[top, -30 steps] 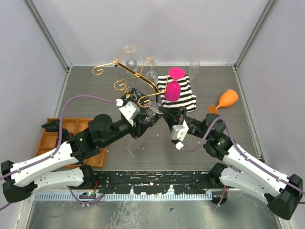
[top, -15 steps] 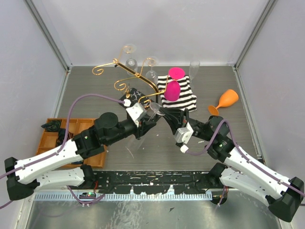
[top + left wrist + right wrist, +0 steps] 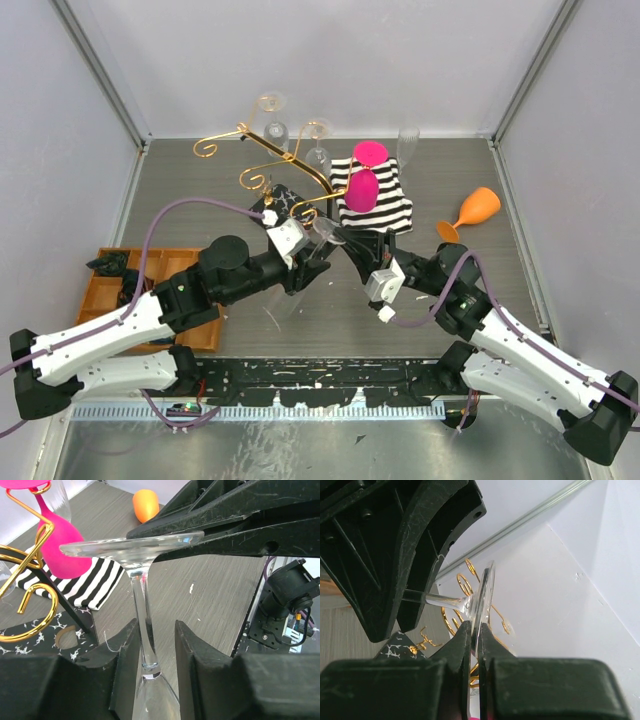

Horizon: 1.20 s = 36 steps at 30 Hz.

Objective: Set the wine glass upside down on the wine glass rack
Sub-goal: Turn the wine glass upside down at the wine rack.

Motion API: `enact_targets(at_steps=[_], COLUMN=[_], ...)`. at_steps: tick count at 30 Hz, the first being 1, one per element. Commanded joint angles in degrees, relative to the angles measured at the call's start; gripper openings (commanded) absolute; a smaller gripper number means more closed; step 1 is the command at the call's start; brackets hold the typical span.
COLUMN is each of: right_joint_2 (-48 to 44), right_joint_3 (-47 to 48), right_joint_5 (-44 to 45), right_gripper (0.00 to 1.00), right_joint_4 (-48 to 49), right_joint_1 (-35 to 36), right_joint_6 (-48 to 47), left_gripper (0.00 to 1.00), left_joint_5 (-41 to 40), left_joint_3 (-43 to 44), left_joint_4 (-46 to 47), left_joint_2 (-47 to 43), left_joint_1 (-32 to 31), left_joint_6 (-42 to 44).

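Observation:
A clear wine glass point(image 3: 326, 232) hangs in the air between my two grippers, in front of the wine glass rack point(image 3: 272, 166). The rack is gold scrolled wire on a black marbled base point(image 3: 287, 201). My right gripper point(image 3: 352, 243) is shut on the rim of the glass's flat foot point(image 3: 484, 594). My left gripper point(image 3: 156, 631) straddles the thin stem point(image 3: 141, 612). Its jaws stand apart: the stem rests against the left finger point(image 3: 123, 655), with a gap to the other. The bowl runs out of view below the left fingers. Gold hooks point(image 3: 465, 583) show behind the foot.
A pink glass hangs over a striped cloth point(image 3: 392, 210) at the right of the rack, and an orange glass point(image 3: 472, 211) lies further right. Clear glasses point(image 3: 276, 131) hang on the rack, and a tall clear one point(image 3: 408, 146) stands at the back. An orange tray point(image 3: 150, 291) sits at the left.
Both wrists shifted slightly right and toward me with the glass. The left jaws narrowed on the stem, then eased apart again. The right grip on the foot held.

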Motion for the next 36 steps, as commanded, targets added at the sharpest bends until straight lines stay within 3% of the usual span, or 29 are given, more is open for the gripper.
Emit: enact_targets(at_steps=[1,7,17,20,22,23,27,31,36], right_joint_2=[-1.14,-1.39,-2.05,-2.31,-2.34,-2.37,-2.53,-3.39,-4.72], right_joint_3=[1.60,1.45,0.64,0.39,0.36,0.35,0.23,-0.07,-1.30], right_joint_5=[0.10,1.06,1.62,1.56,1.79,1.95,2.49,2.39,4.24], right_gripper=[0.01,0.01,0.00,0.02,0.11,0.23,0.42,0.49,0.52], right_joint_4=[1.36,-0.39,1.76,1.93,1.98,2.06,4.00,4.02,2.63], right_joint_1=[0.20,0.19,0.26,0.21,0.18,0.20,0.20,0.24,0.21], right_joint_6=[-1.41,-3.30,-2.45,-1.82,-1.11,-0.70,3.97,6.83,10.81], left_gripper=[0.41,0.32,0.01,0.00,0.00,0.00,0.00,0.00,0.00], left_joint_5=[0.62,0.41,-0.06,-0.18,-0.13,0.11,0.17,-2.73,-12.01], left_joint_3=[2.18,2.47,2.94,3.07,2.56,2.16,0.42,-0.45,3.21], left_joint_4=[0.52,-0.04,-0.66,-0.81,0.07,0.58,1.86,0.12,-9.98], left_joint_2=[0.04,-0.26,1.75,1.98,1.48,1.04,-0.74,-2.72,-3.24], left_joint_1=[-0.20,-0.14,-0.16,-0.13,-0.13,-0.16,-0.16,-0.14,-0.14], left_joint_6=[-0.19,-0.42,-0.31,-0.24,-0.30,-0.24,0.05,-0.91,-5.08])
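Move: The clear glass's stem stands upside down between my left hand's open fingers, level with the hand point; from my right hand, which still pinches the foot's rim, it lies about 4 cm left, 2 cm back and 5 cm down. From my left hand, the nearest gold curl is roughly 10 cm ahead, 1 cm left and level; the pink glass hangs some 18 cm ahead, 11 cm right and 4 cm lower. I close my left fingers on the glass's stem and hold the hand almost still while my right, after sinking barely 1 cm, opens its fingers to about half and lets go of the foot's rim. The right hand then eases up and off to the right, tilting a little, and my left carries the stem some 2 cm to the left. ##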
